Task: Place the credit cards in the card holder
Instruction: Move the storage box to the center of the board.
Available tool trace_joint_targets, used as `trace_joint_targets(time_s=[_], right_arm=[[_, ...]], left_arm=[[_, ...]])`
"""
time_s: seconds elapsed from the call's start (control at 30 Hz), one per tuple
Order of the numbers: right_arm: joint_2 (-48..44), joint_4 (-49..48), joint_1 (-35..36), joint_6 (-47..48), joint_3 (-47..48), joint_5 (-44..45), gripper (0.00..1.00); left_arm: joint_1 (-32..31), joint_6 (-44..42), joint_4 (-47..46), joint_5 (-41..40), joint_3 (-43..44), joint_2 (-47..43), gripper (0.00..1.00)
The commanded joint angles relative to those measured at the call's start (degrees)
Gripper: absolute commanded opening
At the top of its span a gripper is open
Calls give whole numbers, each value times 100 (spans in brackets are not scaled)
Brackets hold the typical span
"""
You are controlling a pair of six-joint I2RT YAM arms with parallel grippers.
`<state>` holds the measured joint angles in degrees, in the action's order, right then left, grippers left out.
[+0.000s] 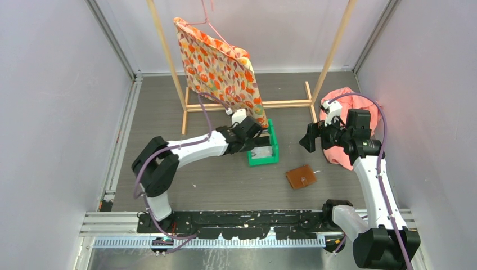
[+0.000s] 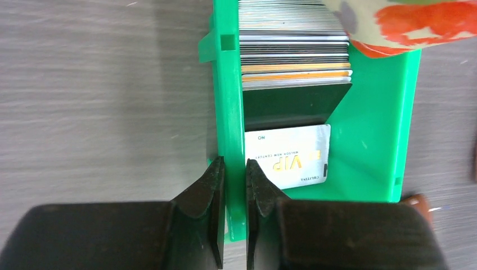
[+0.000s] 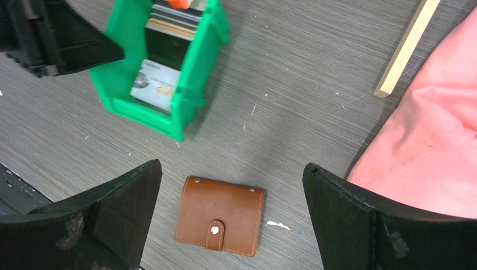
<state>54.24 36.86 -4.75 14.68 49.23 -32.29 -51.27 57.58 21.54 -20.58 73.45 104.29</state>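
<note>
The credit cards point(image 2: 295, 56) stand on edge in a stack inside a green bin point(image 2: 228, 84). One silvery card point(image 2: 287, 163) with gold "VIP" lettering lies flat at the bin's near end. My left gripper point(image 2: 232, 163) straddles the bin's left wall, one finger outside and one inside, and is shut on that wall. The card holder point(image 3: 220, 216), a brown leather wallet, lies closed with its snap button up on the table point(image 1: 301, 177). My right gripper point(image 3: 230, 165) hovers above it, wide open and holding nothing. From above, the left gripper point(image 1: 254, 145) sits at the bin point(image 1: 274, 140).
A wooden rack point(image 1: 247, 104) stands behind the bin, with an orange-patterned cloth point(image 1: 222, 67) on a hanger overhanging the bin's far end point(image 2: 410, 22). A pink cloth point(image 3: 433, 129) lies bunched at the right, beside my right arm.
</note>
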Motion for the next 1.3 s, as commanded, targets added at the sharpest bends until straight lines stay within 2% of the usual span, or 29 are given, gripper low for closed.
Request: trace_joint_targets(time_s=[0.0,0.17,0.3,0.47,0.7,0.87,1.0,1.1,1.27], right_arm=[[-133,-162,-26,24,40,-110,100],[-129,-153,-26,33,34,-135,100],[-123,-144,-26,43,34,-163,100],[-91,-140,-26,50,25,-166,100],[-84,-128,-26,68,25,-172,100],[-59,-114,-26,74,41,-207,100],[-28,-87,-26,82,64,-252,100],[-19,-67,-26,82,77,-273,100],[-44,-57,-26,78,95,-310,100]], left_arm=[[112,-291,398,-686,-568,-1048,7],[602,-502,501,-865,-1492,-2053,7],[1448,-768,442,-631,-2077,-2708,7],[2451,-1414,103,21,-2486,-2984,9],[2639,-1532,458,-322,-2389,-3088,8],[2683,-1640,906,-80,-2538,-3970,6],[2781,-1577,1387,-560,-2779,-4731,5],[3070,-1368,1699,-792,-2943,-5139,4],[3527,-981,1728,-704,-3351,-5467,4]])
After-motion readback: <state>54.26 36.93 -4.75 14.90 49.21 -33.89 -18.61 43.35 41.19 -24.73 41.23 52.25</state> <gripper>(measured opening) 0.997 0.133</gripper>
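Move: The left fingers already pinch the storage box's left wall, the box's middle lying 4 cm ahead, 5 cm right and 4 cm down. They take it towards open board some 26 cm left, 3 cm back and 8 cm down. The patterned cloth's lower corner hangs about 8 cm ahead and 4 cm right, 3 cm up; the rack's left foot stands 14 cm ahead and 28 cm left, 7 cm down. From the right hand that open board is about 44 cm left, 5 cm back and 18 cm down. Keeping its pinch on the box's left wall, the left hand takes the box out from under the cloth and swiftly leftward over the board, about 24 cm. It pauses briefly, then heads left, back and up together, ending some 30 cm left of its start and slightly nearer the base. The hand turns about 25 degrees counter-clockwise, its left side rising a little. ##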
